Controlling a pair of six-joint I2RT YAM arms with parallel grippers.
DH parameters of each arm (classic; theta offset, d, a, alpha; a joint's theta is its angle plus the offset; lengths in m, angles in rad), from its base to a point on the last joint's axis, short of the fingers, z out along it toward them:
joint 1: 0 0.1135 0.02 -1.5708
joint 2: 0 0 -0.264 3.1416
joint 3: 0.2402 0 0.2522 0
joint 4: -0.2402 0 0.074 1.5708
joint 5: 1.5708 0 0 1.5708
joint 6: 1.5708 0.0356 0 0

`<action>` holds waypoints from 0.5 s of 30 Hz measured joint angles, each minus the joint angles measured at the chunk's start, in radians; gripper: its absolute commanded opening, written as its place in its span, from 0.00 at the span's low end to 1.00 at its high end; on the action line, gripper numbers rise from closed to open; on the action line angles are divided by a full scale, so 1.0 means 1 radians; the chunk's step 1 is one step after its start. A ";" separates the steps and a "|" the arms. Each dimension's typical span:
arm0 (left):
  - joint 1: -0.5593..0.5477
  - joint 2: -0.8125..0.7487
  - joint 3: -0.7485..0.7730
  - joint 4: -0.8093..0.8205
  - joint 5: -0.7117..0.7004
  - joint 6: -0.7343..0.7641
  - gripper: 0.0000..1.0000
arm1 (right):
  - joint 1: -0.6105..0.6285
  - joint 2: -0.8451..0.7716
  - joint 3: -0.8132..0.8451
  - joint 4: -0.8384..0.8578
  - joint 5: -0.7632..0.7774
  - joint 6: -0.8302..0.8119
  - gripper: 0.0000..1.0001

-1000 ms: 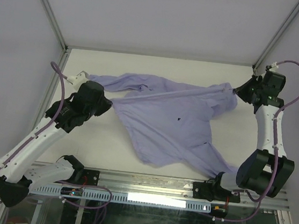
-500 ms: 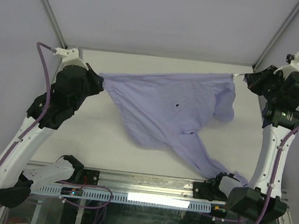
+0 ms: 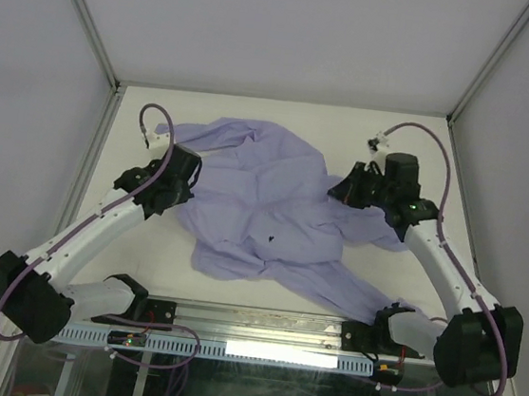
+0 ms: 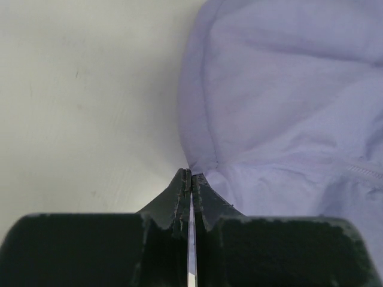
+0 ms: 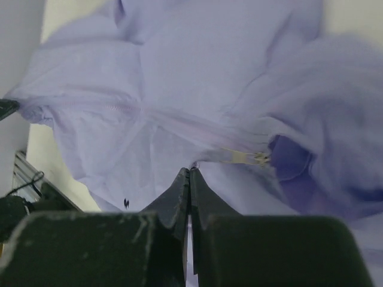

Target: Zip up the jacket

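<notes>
The lavender jacket (image 3: 265,193) lies crumpled and slack across the middle of the white table (image 3: 423,149), its small dark mark (image 3: 270,240) facing up. My left gripper (image 3: 187,187) is shut on a fold at the jacket's left edge (image 4: 281,107), with the pinched fabric emerging at the fingertips (image 4: 190,174). My right gripper (image 3: 336,195) is shut on the fabric at the jacket's right side (image 5: 197,78). Just beyond its tips (image 5: 190,171) lies a pale strip (image 5: 242,156) that may be the zipper end. The dark mark (image 5: 126,203) also shows in the right wrist view.
One sleeve (image 3: 359,290) trails toward the near right, up to the right arm's base (image 3: 402,328). A metal rail (image 3: 260,324) runs along the table's near edge. Frame posts (image 3: 88,30) rise at the back corners, with walls close on both sides.
Both arms have swung inward and down. The jacket, half a second ago stretched taut in the air between the grippers, now lies slack and bunched on the table. Both grips held.
</notes>
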 measured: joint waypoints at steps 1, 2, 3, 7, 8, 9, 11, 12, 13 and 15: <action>0.007 0.029 -0.033 -0.013 0.003 -0.018 0.04 | 0.034 0.027 -0.023 -0.002 0.019 0.010 0.00; 0.011 0.050 -0.056 -0.030 0.005 -0.031 0.14 | 0.064 0.053 -0.035 -0.009 0.034 0.016 0.00; 0.011 0.062 -0.067 -0.045 0.007 -0.041 0.22 | 0.092 0.077 -0.037 -0.014 0.048 0.023 0.00; 0.017 0.053 -0.059 -0.042 0.040 -0.035 0.50 | 0.174 0.124 -0.034 -0.010 0.071 0.041 0.16; 0.018 0.048 -0.045 -0.040 0.055 -0.029 0.55 | 0.183 0.128 -0.024 -0.020 0.071 0.042 0.24; 0.017 0.044 -0.028 -0.037 0.066 -0.018 0.59 | 0.187 0.131 -0.009 -0.035 0.071 0.039 0.30; 0.017 0.040 0.024 -0.032 0.101 0.003 0.65 | 0.188 0.134 0.037 -0.076 0.077 0.027 0.37; 0.017 0.040 0.060 -0.027 0.125 0.015 0.66 | 0.188 0.134 0.070 -0.106 0.090 0.011 0.39; 0.017 0.040 0.096 -0.014 0.153 0.024 0.68 | 0.187 0.133 0.102 -0.132 0.107 -0.007 0.40; 0.017 0.045 0.157 0.018 0.214 0.041 0.69 | 0.174 0.131 0.158 -0.176 0.134 -0.043 0.41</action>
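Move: The jacket's zip line is still held at both ends, with the cloth below. The hem end's landing place is about 8 cm ahead of the left hand, 10 cm left and 17 cm down; the collar end's is some 13 cm straight ahead of the right hand and 19 cm down. At table level, the dark mark lies 17 cm right and 1 cm ahead of the left hand, or 11 cm left and 1 cm back of the right. The jacket, still pinched at both zip ends, is brought down about 5 cm by both hands, which also draw slightly back and to the left, the wrists tipping down. The left fingers then open at the low point, the right ones a moment later, both letting go. The left hand rises about 8 cm, swinging right and forward; the right hand rises some 4 cm. ##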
